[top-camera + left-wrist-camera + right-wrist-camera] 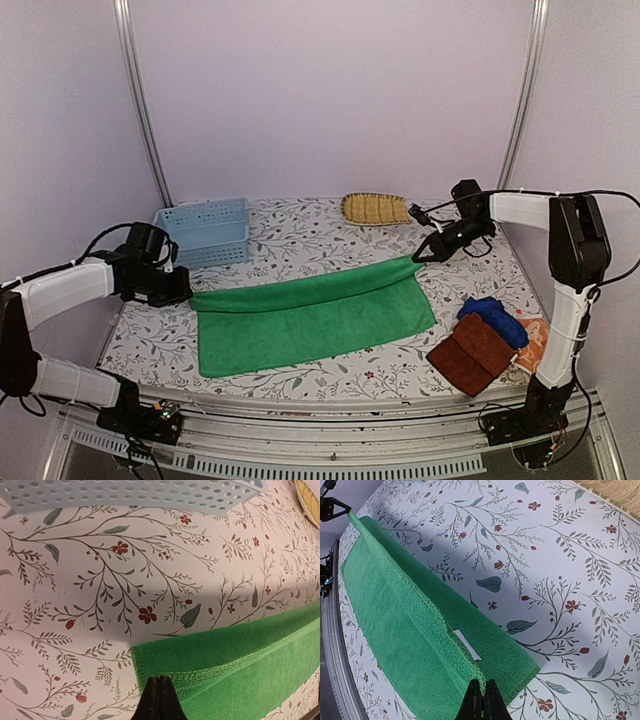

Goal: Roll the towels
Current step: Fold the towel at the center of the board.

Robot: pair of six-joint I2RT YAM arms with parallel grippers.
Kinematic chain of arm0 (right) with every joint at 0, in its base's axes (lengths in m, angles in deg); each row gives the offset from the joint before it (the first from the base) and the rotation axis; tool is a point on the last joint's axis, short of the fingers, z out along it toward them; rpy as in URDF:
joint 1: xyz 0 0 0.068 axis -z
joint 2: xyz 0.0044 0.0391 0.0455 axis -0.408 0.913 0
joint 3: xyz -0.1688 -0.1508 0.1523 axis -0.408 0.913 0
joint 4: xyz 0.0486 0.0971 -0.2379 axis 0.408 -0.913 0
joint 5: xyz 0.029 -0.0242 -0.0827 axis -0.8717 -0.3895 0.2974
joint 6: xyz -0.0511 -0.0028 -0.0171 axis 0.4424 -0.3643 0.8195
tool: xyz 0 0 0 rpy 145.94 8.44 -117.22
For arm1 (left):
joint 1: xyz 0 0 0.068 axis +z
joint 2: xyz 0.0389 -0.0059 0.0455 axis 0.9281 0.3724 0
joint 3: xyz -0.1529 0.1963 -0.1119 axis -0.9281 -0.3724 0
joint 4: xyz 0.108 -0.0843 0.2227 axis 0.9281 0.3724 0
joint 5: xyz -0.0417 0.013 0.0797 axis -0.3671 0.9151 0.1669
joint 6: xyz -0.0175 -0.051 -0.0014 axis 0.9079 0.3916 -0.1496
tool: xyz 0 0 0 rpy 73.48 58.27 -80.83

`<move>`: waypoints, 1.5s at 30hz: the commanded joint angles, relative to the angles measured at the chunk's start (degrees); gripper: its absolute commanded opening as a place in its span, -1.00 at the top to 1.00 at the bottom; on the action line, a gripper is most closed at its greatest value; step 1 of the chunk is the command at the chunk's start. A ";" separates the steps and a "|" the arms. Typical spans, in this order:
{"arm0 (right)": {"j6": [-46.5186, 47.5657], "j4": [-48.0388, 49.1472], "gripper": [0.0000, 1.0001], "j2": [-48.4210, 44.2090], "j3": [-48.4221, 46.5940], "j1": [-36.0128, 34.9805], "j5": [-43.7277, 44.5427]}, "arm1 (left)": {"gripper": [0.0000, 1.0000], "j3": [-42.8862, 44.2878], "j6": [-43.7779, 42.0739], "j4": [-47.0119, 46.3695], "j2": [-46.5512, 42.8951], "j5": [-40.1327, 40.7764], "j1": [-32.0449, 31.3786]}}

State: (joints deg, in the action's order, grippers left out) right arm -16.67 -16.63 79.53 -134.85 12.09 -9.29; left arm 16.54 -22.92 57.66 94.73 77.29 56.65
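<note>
The long green towel [315, 315] lies across the middle of the table, its far edge raised and folded toward the front. My left gripper [186, 290] is shut on its far left corner; the left wrist view shows the hem of the green towel [240, 660] at the closed tips of the left gripper [161, 692]. The right gripper [421, 254] is shut on the far right corner, and in its wrist view the hem of the green towel [420, 645] sits pinched in the right gripper [484, 695]. A blue towel [495, 318], a reddish-brown towel [472, 355] and an orange towel [535, 340] lie piled at the front right.
A pale blue perforated basket [205, 230] stands at the back left, just beyond the left gripper, and the basket [150, 495] fills the top of the left wrist view. A yellow straw tray [375, 208] lies at the back centre, near the right gripper.
</note>
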 commanded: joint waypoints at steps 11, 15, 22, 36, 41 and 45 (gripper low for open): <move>3.93 0.53 0.94 -8.79 12.98 0.65 -1.24 | 1.00 2.41 4.75 13.50 2.61 -2.39 -4.58; 4.79 0.26 0.95 -9.92 15.05 0.66 -0.93 | 1.00 2.93 5.28 15.78 3.64 -2.43 -5.98; 7.02 -0.45 0.95 -12.08 19.18 0.65 1.03 | 1.00 3.23 6.35 21.57 2.24 -2.75 -7.11; 10.88 -1.88 0.94 -12.91 23.31 0.65 3.45 | 1.00 2.57 8.24 26.24 2.61 -5.77 -12.32; 11.71 -2.07 0.94 -12.74 24.07 0.65 4.50 | 1.00 2.42 8.74 27.58 2.81 -4.77 -13.38; 12.64 -2.37 0.94 -12.54 24.65 0.67 4.83 | 1.00 2.61 8.69 30.20 2.94 -2.88 -13.49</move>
State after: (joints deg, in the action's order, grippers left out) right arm -5.92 -17.99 68.21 -111.25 12.26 -5.60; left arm 19.08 -14.81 83.76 97.12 72.83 44.06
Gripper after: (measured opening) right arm 0.031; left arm 0.007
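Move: Both my hands hold the far edge of the green towel a few centimetres up. From my left hand the towel's near left corner lies about 17 cm back, 5 cm right and 7 cm down, and the blue basket some 25 cm ahead and 2 cm left. From my right hand the near right corner is about 14 cm back and 3 cm right, the blue towel 13 cm back and 14 cm right, the brown towel 23 cm back and 8 cm right. With both grips still shut on the towel's far corners, I draw that edge back over the lower layer towards the near edge, each hand travelling about 11 cm back, drifting 3 to 4 cm right and sinking as it goes, the right a little deeper. My left wrist tips nearly 30 degrees, until its fingers point almost straight down; my right barely turns. ##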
